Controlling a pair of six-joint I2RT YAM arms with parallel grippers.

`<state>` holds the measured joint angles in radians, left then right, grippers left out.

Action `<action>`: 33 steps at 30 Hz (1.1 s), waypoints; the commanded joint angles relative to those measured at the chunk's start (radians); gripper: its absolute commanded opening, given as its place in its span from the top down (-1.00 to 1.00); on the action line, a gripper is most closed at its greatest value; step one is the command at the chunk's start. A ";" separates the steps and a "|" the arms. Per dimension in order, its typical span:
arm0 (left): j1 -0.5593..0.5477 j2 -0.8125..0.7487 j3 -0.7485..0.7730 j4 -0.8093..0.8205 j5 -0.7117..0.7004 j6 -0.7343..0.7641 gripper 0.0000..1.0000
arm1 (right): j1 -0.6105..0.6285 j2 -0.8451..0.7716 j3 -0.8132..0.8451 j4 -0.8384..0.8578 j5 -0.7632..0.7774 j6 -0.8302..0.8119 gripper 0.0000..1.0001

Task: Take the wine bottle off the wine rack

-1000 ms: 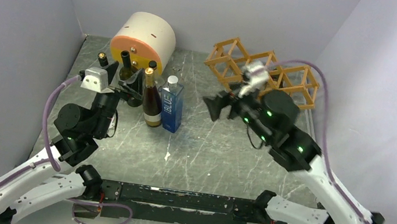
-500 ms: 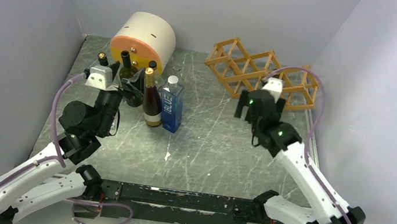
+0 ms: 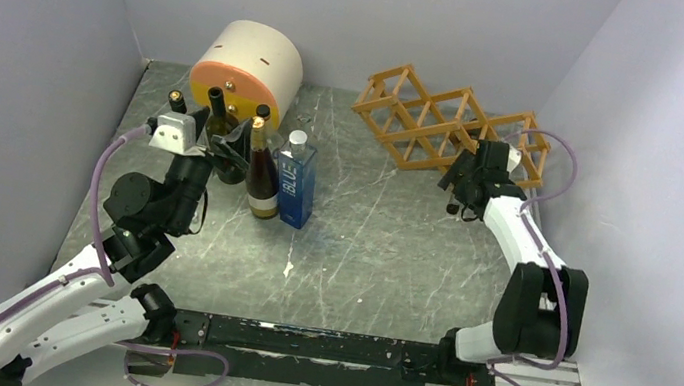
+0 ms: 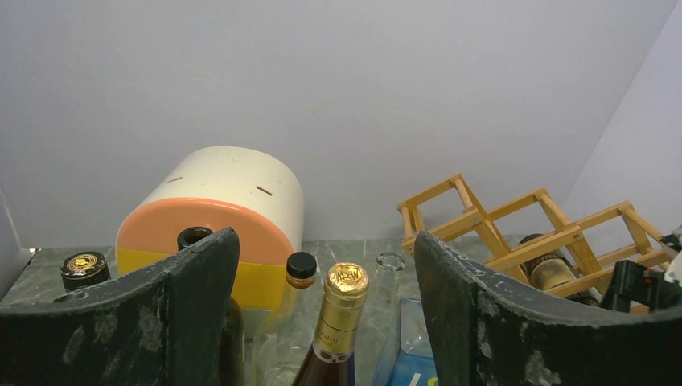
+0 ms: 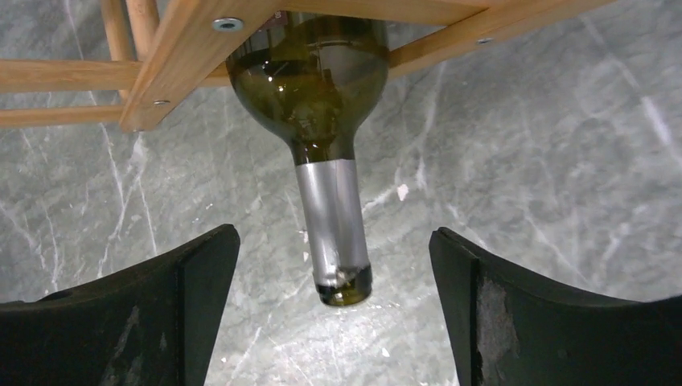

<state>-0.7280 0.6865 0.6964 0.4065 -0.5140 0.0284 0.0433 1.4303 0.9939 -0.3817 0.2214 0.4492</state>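
Observation:
The wine rack [image 3: 429,122], an orange-tan lattice, stands at the back right; it also shows in the left wrist view [image 4: 515,225] and the right wrist view [image 5: 161,72]. A dark green wine bottle [image 5: 322,88] lies in one of its cells. The bottle's silver-foiled neck [image 5: 331,229] pokes out between the fingers of my right gripper [image 5: 331,235]. That gripper is open and neither finger touches the neck. From above, the right gripper [image 3: 458,185] sits at the rack's front right end. My left gripper [image 4: 323,237] is open above the standing bottles, holding nothing.
A cream and orange cylinder [image 3: 246,69] lies at the back left. In front of it stand several bottles, among them a gold-capped one [image 3: 263,177] and a blue square one [image 3: 296,187]. Grey walls close in on the left, back and right.
My right arm has swung from the middle of the table out to the rack's right end, and its fingers now flank the bottle neck. The left arm has hardly moved.

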 commanded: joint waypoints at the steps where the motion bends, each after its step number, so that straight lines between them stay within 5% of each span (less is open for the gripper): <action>1: 0.009 -0.011 0.023 -0.003 0.019 -0.021 -0.67 | -0.018 0.075 -0.007 0.144 -0.093 0.024 -0.78; 19: 0.008 -0.016 0.032 -0.011 0.023 -0.019 -0.66 | -0.036 0.188 -0.079 0.380 -0.049 0.057 0.07; 33: 0.008 -0.012 0.032 -0.015 0.032 -0.022 -0.65 | -0.034 -0.076 -0.336 0.600 -0.037 0.071 1.00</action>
<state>-0.7280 0.6743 0.6968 0.3950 -0.5034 0.0143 0.0193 1.4559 0.7170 0.1207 0.1452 0.4938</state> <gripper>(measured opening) 0.831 0.374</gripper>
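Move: Straight ahead of the right hand, the lying wine bottle's neck points back at the robot, about 4 cm farther out and 5 cm lower; the bottle's middle is some 13 cm ahead, 1 cm right and 5 cm below. Its wooden wine rack is centred roughly 14 cm ahead, 4 cm left and 3 cm below the hand. From the idle left hand, the bottle lies about 22 cm forward, 56 cm right and 33 cm lower. Reaching forward and down about 5 cm each way over the bottle's neck, the right hand closes its wide-open fingers and pinches the foil-covered neck from both sides. It then draws back some 2 cm and begins to rise by about 1 cm, keeping the grip while the fingers tip up to roughly 10 degrees above their starting slant. ##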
